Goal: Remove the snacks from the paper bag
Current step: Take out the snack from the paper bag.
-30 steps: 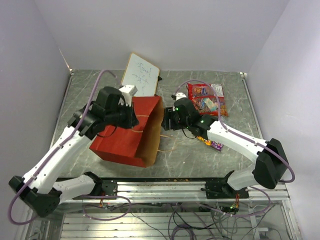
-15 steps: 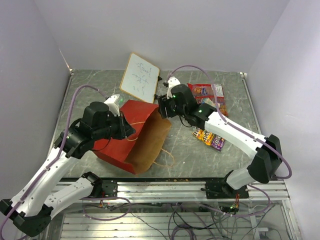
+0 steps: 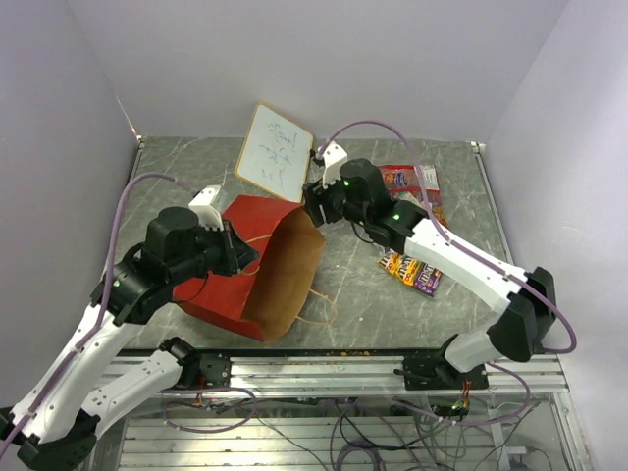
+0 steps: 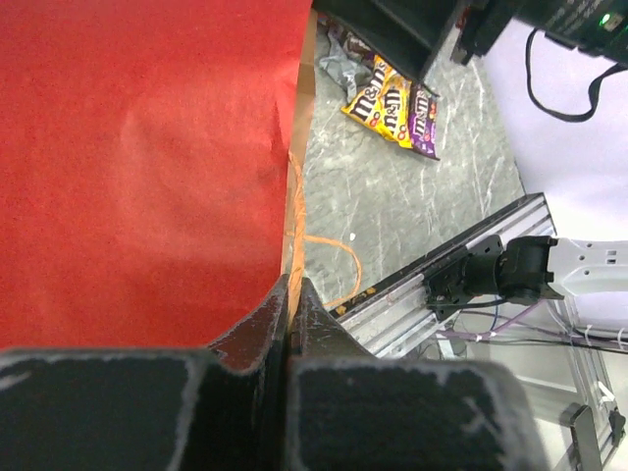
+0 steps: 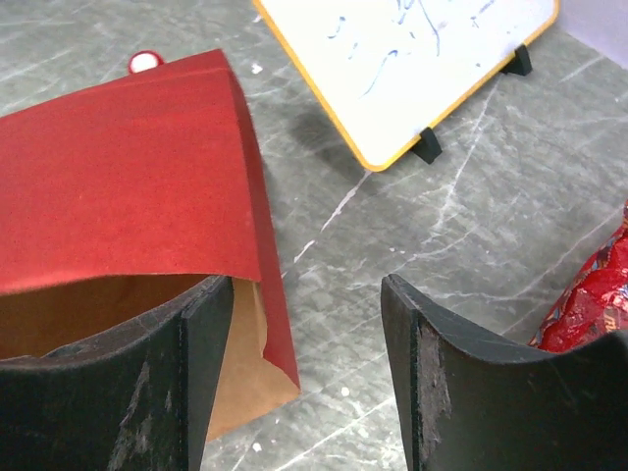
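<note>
The paper bag point(image 3: 231, 280) lies tilted on its side, red outside, with its brown mouth point(image 3: 291, 270) facing front right. My left gripper point(image 3: 234, 253) is shut on the bag's tan handle; in the left wrist view the jaws point(image 4: 290, 299) pinch it. My right gripper point(image 3: 312, 204) is open and empty at the far corner of the mouth, and its left finger point(image 5: 201, 363) sits against the bag's rim point(image 5: 250, 235). The red candy bag point(image 3: 404, 181) lies behind the right arm. Small yellow and purple packets point(image 3: 412, 273) lie on the table, also in the left wrist view point(image 4: 392, 103).
A white tilted whiteboard point(image 3: 276, 151) stands just behind the bag, close to my right gripper point(image 5: 422, 59). A bottle with a red cap point(image 5: 144, 62) stands beyond the bag. The metal rail point(image 3: 324, 365) runs along the near table edge.
My left arm pulled back toward the near left, swinging the bag so its mouth faces front right. My right gripper rose near the mouth's far corner.
</note>
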Robot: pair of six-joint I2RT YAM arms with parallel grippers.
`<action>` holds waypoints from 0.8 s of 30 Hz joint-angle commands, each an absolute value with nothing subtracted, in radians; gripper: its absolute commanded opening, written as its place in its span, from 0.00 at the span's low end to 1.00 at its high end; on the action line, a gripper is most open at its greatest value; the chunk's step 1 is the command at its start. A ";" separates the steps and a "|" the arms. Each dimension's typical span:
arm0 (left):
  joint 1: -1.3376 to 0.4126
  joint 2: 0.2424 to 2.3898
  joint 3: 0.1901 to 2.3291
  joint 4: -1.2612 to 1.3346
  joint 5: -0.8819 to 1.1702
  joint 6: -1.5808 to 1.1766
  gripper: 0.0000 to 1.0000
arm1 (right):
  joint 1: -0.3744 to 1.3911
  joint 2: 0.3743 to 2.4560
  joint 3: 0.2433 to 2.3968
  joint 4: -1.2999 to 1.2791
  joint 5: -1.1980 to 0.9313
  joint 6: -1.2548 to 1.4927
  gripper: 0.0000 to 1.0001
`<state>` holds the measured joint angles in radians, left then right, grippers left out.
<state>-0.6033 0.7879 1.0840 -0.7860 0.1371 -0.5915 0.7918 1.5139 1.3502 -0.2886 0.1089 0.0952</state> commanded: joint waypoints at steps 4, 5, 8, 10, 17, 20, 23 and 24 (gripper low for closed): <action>-0.603 0.678 1.048 -0.757 0.127 -0.607 0.07 | 0.823 1.362 1.204 -0.161 0.007 0.000 0.63; -0.603 0.673 1.058 -0.770 0.123 -0.603 0.07 | 0.826 1.344 1.183 -0.150 -0.002 -0.011 0.63; -0.603 0.653 1.089 -0.818 0.065 -0.586 0.07 | 0.830 1.282 1.103 -0.124 -0.028 -0.071 0.64; -0.603 0.643 1.105 -0.841 0.026 -0.577 0.07 | 0.830 1.237 1.047 -0.115 -0.024 -0.126 0.65; -0.603 0.634 1.120 -0.857 -0.056 -0.620 0.07 | 0.835 1.103 0.945 -0.124 -0.046 -0.314 0.66; -0.603 0.617 1.122 -0.860 -0.100 -0.636 0.07 | 0.834 1.054 0.924 -0.127 -0.037 -0.412 0.66; -0.603 0.612 1.133 -0.894 -0.140 -0.641 0.07 | 0.841 1.002 0.884 -0.119 -0.129 -0.574 0.65; -0.603 0.616 1.136 -0.907 -0.146 -0.642 0.07 | 0.848 0.987 0.867 -0.100 -0.170 -0.614 0.65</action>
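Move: My right hand is open and empty above the far corner of the paper bag's mouth. The middle of the mouth lies about 12 cm back, 6 cm left and 12 cm lower; the snack inside isn't visible. The whiteboard stands some 20 cm ahead and 9 cm left. The M&M's packs lie about 25 cm right and 10 cm back. From my left hand, already pinching the bag's handle, the mouth is level ahead, about 7 cm right and 14 cm below. I swing my right hand back about 8 cm and to the right about 5, clear of the bag's far rim, dipping briefly before rising again. It turns some 20 degrees counter-clockwise and tips its fingers up as much, staying open. My left hand keeps its pinch on the handle, lifts slightly while easing back, then draws the handle about 5 cm left, turning a little counter-clockwise. ##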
